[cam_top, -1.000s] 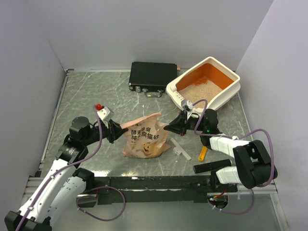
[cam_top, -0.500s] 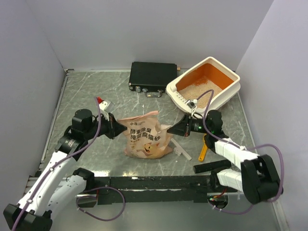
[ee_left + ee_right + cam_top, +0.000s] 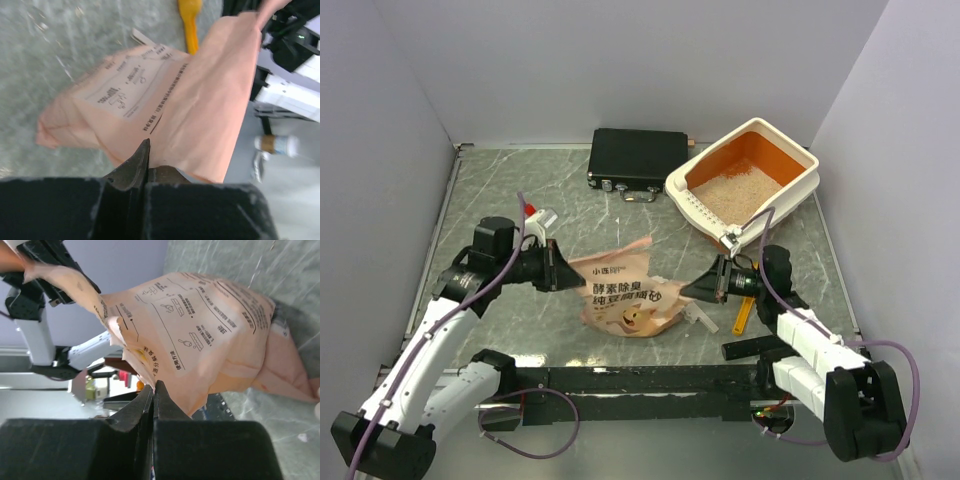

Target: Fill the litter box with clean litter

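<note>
The litter box (image 3: 792,194), cream outside and orange inside, stands at the back right with its grille end toward me. Beige clean litter (image 3: 734,196) covers part of its floor. A crumpled orange-brown paper bag (image 3: 621,296) hangs low between both arms. My left gripper (image 3: 563,271) is shut on the bag's left edge (image 3: 200,100), its fingertips (image 3: 146,143) pinching the paper. My right gripper (image 3: 688,291) is shut on the bag's right torn edge (image 3: 200,330), the tips (image 3: 157,385) closed on it.
A flat black case (image 3: 638,157) lies at the back, left of the litter box. A yellow-orange scoop (image 3: 742,317) and a white strip (image 3: 699,318) lie on the table near my right arm. Grey walls close in both sides.
The left gripper has closed on the bag's edge. Both grippers and the bag have come nearer to me, the right one drawing away from the litter box.
</note>
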Controlling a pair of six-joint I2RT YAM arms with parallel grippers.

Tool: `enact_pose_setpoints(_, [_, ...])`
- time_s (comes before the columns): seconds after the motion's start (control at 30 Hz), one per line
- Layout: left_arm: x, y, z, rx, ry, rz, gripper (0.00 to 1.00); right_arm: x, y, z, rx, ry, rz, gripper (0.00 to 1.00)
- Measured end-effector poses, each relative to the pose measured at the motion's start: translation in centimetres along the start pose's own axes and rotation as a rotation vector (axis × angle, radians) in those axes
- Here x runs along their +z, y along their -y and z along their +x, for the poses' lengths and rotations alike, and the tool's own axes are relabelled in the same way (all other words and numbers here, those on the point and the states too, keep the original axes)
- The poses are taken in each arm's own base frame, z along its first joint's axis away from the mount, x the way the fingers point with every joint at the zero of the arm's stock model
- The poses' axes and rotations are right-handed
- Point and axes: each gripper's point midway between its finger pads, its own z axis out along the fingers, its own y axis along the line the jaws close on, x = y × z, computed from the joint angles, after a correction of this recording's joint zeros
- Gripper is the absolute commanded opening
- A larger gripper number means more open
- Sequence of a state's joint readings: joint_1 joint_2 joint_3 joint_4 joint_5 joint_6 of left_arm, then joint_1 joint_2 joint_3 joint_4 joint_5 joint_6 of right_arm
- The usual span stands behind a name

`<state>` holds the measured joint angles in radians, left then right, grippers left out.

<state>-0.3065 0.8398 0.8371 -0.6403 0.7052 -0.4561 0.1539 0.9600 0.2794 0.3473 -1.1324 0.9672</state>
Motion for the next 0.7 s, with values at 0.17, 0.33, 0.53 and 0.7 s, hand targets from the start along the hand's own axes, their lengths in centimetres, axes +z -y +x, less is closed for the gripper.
enact_pose_setpoints(0.17, [-0.2,0.5,2.4,-0.088,-0.085,0.075,0.01,-0.5,0.0,1.5,0.098,-0.012,-0.045,0.0])
enact_pose_setpoints(0.33, [-0.1,0.3,5.6,-0.194,-0.179,0.119,0.01,-0.8,0.5,2.9,0.246,-0.007,-0.071,0.0])
enact_pose_setpoints(0.53, [-0.2,0.2,7.7,-0.286,-0.263,0.146,0.01,-1.4,-0.5,3.3,0.267,0.017,-0.052,0.0])
enact_pose_setpoints(0.7, [-0.4,0.7,8.7,-0.332,-0.298,0.195,0.01,-1.8,-0.2,3.4,0.279,0.015,0.006,0.0])
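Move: Between the two hands hangs the litter bag, its corners already pinched: its middle lies about 12 cm right of the left hand, 3 cm back and 7 below, and about 12 cm left of the right hand, 1 cm back and 5 below. On the table, some 15 cm below the right hand, the white strip lies almost straight underneath, the yellow scoop about 14 cm right and 3 ahead, the black tube about 16 cm right and 8 back. Drawing the held bag back towards the near table edge, both hands keep their closed grip on its corners. The left goes farther, about 7.5 cm back while sinking some 4, and rolls its top side forward by roughly 25 degrees. The right comes back some 4 cm, nearly all of it early on, then about holds its place, having rolled its top side forward more mildly. ##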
